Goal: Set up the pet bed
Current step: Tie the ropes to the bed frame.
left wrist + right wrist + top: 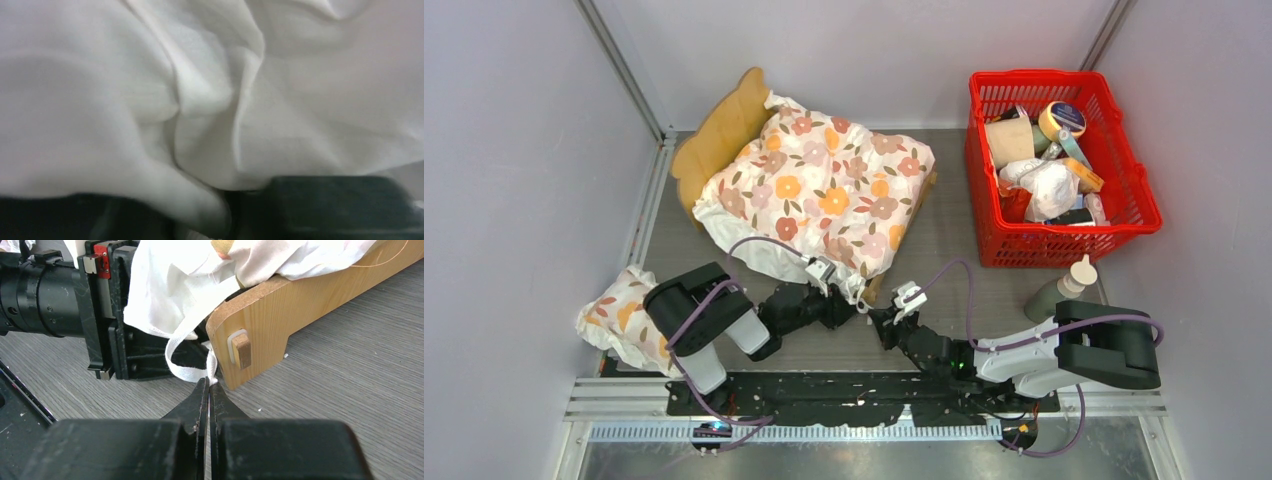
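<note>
The pet bed [722, 128] stands at the back left, its light-wood headboard showing; a white floral cushion [829, 190] covers its sleeping surface. My left gripper [856, 300] is at the cushion's near corner. In the left wrist view white fabric [200, 90] fills the frame, and a fold lies between the parted dark fingers [330, 205] with a gap beside it. My right gripper [208, 382] is shut on a white strap [187, 371] hanging from the cushion's underside, just in front of the bed's wooden foot corner [260, 315].
A small floral pillow [616, 318] lies at the left, beside the left arm. A red basket [1124, 215] full of items stands at the back right. A bottle [1060, 290] stands just in front of it, close to the right arm.
</note>
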{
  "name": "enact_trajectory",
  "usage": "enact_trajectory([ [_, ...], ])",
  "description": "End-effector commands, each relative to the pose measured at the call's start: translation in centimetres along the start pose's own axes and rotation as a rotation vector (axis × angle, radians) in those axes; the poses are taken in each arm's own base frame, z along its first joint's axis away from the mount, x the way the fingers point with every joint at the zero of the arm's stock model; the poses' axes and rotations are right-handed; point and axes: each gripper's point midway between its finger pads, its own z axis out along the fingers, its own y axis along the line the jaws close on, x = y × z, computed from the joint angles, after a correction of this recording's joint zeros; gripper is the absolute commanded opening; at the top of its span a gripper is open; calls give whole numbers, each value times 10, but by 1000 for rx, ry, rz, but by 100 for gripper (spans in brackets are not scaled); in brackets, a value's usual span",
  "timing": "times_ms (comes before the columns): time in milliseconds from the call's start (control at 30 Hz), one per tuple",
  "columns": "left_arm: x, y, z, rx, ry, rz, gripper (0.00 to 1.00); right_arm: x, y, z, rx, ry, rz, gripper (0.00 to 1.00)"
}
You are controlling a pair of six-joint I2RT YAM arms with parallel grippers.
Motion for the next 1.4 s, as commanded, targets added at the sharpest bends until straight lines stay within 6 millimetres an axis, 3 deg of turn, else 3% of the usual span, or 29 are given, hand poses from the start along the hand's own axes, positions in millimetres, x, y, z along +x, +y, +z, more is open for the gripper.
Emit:
enact_trajectory([
  [0, -29, -9, 5, 32, -127, 22, 8, -24, 8, 0, -17, -79, 86, 5],
  [33, -27, -5, 1, 8, -130, -6, 0, -23, 2, -1, 14, -86, 111, 5],
  [167, -13, 6, -17, -68, -113, -164, 0, -31, -19, -9, 93, -130, 167, 5],
  [267, -2, 19, -27, -144, -92, -198, 0, -47, -25, -15, 116, -162, 161, 5],
  [467, 14, 50, -38, -342, -26, -251, 0, -86, -13, -22, 57, -216, 105, 5],
  [667, 6, 52, -43, -372, -48, -242, 0, -106, -6, -20, 42, -236, 30, 5],
  [733, 5, 47, -39, -343, -41, -228, 0, -94, -8, -17, 58, -183, 33, 6],
  [767, 4, 45, -38, -328, -40, -226, 0, -83, -8, -17, 55, -148, 61, 23],
  [833, 2, 41, -34, -301, -50, -232, 0, -65, -3, -18, 4, -115, 96, 40],
  [1000, 1, 30, -24, -236, -47, -253, 0, -18, -1, -20, -62, 6, 62, 41],
  [1100, 0, 26, -23, -216, -46, -263, 0, -6, 5, -19, -94, 39, 58, 44],
  [1200, -1, 25, -23, -208, -47, -256, 0, 5, 7, -13, -92, 58, 48, 53],
  [1367, 1, 24, -25, -207, -45, -262, 0, 20, 12, -1, -84, 79, 25, 55],
])
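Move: The rope's tail is in the right fingers, and its open loop hangs some 3 cm to their left and 1 cm farther out. From the right hand, the bed frame's corner leg stands about 4 cm ahead, and the hanging sheet corner about 5 cm ahead and 4 cm left. The left hand, under the sheet, has the white strip it closes on right between its fingers, with the same leg about 3 cm ahead and 4 cm right. The white strip is pinched as the left fingers snap shut, then drawn about 5 cm left and slightly down, away from the frame leg, with a turn of some 20 degrees counter-clockwise, before easing part way back right. The right hand pulls the rope tail up about 8 cm and a little right, then opens, lets it go and sinks roughly 11 cm, drawing back slightly. ##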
